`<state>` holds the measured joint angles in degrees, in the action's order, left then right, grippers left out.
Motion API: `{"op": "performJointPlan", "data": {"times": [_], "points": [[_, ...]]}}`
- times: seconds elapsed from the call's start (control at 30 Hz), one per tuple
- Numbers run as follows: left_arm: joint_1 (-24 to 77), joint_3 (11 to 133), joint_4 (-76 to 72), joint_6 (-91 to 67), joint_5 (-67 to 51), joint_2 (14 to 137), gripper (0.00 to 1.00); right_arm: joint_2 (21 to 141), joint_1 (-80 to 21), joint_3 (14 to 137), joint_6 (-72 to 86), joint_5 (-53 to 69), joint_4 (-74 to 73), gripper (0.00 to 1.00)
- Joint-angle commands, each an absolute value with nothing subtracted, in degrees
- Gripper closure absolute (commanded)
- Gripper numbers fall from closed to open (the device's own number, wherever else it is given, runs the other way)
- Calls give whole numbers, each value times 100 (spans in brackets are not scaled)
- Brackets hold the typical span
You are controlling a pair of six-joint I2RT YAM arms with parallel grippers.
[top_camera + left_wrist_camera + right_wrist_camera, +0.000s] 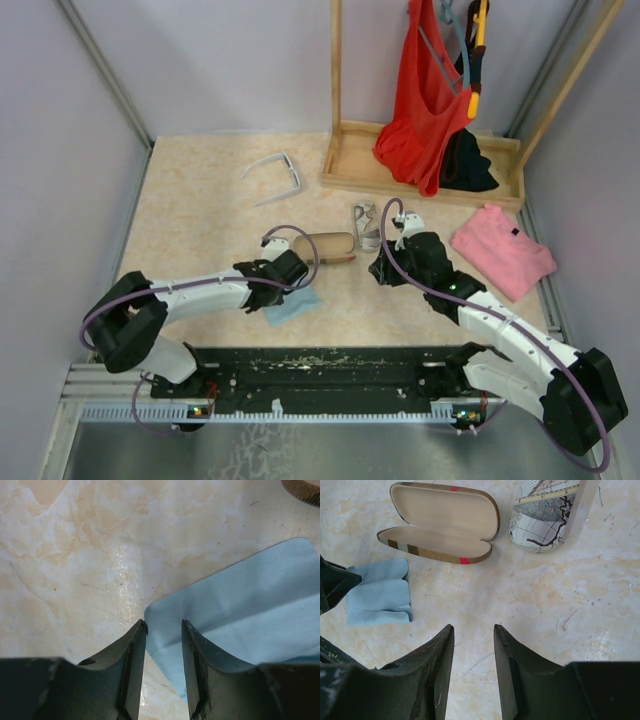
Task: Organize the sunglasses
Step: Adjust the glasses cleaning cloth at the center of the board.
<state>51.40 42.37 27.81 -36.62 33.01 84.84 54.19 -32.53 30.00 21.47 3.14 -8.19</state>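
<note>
One pair of sunglasses [274, 174], white-framed with its arms unfolded, lies at the far left of the table, well away from both arms. My left gripper [289, 287] [164, 622] is low over the table. Its jaws stand apart, with the corner of a flat light blue cloth [240, 605] [294, 305] between them. My right gripper [383, 268] [472, 626] is open over bare tabletop with nothing between its fingers. A brown-striped case [445, 522] [326, 245] lies open beyond it. A grey map-patterned case [545, 515] [367, 225] is beside it.
A wooden rack with a tray base [350, 160] stands at the back right, with a red garment [425, 100] and a dark item hanging in it. A pink folded garment [502, 252] lies at the right edge. Purple walls enclose the table.
</note>
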Motion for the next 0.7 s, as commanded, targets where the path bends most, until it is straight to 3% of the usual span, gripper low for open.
{"op": "performJointPlan", "data": {"times": [0.0, 0.23, 0.43, 0.57, 0.67], "points": [[5127, 4203, 2862, -3689, 3402, 8358, 61, 5388, -3296, 3055, 2083, 360, -563, 62], [5125, 4199, 2898, -3815, 3416, 8473, 77, 5503, -3329, 3173, 2028, 692, -632, 62], [5117, 4177, 2994, -3965, 3567, 8282, 97, 6155, -4124, 3598, 2153, 454, -738, 62], [5107, 4094, 3083, -4157, 3678, 7888, 96, 7000, -4907, 3922, 2418, 145, -582, 61], [5065, 3916, 3062, -4298, 3715, 7521, 91, 7751, -5357, 4295, 2567, -164, -615, 57]]}}
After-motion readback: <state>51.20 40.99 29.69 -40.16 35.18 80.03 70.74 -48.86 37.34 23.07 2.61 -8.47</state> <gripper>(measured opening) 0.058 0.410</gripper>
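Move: The glasses cleaning cloth lies flat, its middle about 5 cm to the right of the left fingertips and 2 cm back, 1 cm below; the tips already stand over its far left corner. From the right hand, the cloth is roughly 18 cm left, 7 cm back and 10 cm down. The open glasses case lies about 10 cm ahead and 13 cm right of the left hand; the map-print case is some 10 cm ahead of the right hand and 1 cm left. Hold the left gripper low at the cloth's far left corner and shut its part-open fingers almost fully, then ease it up about 1.5 cm and slightly left. After a short wait, swing the right gripper, still part-open, left some 8 cm, back and down towards the cloth's right end, turning it about 15 degrees counter-clockwise and tipping the fingers further down. Keep it off the cloth. ##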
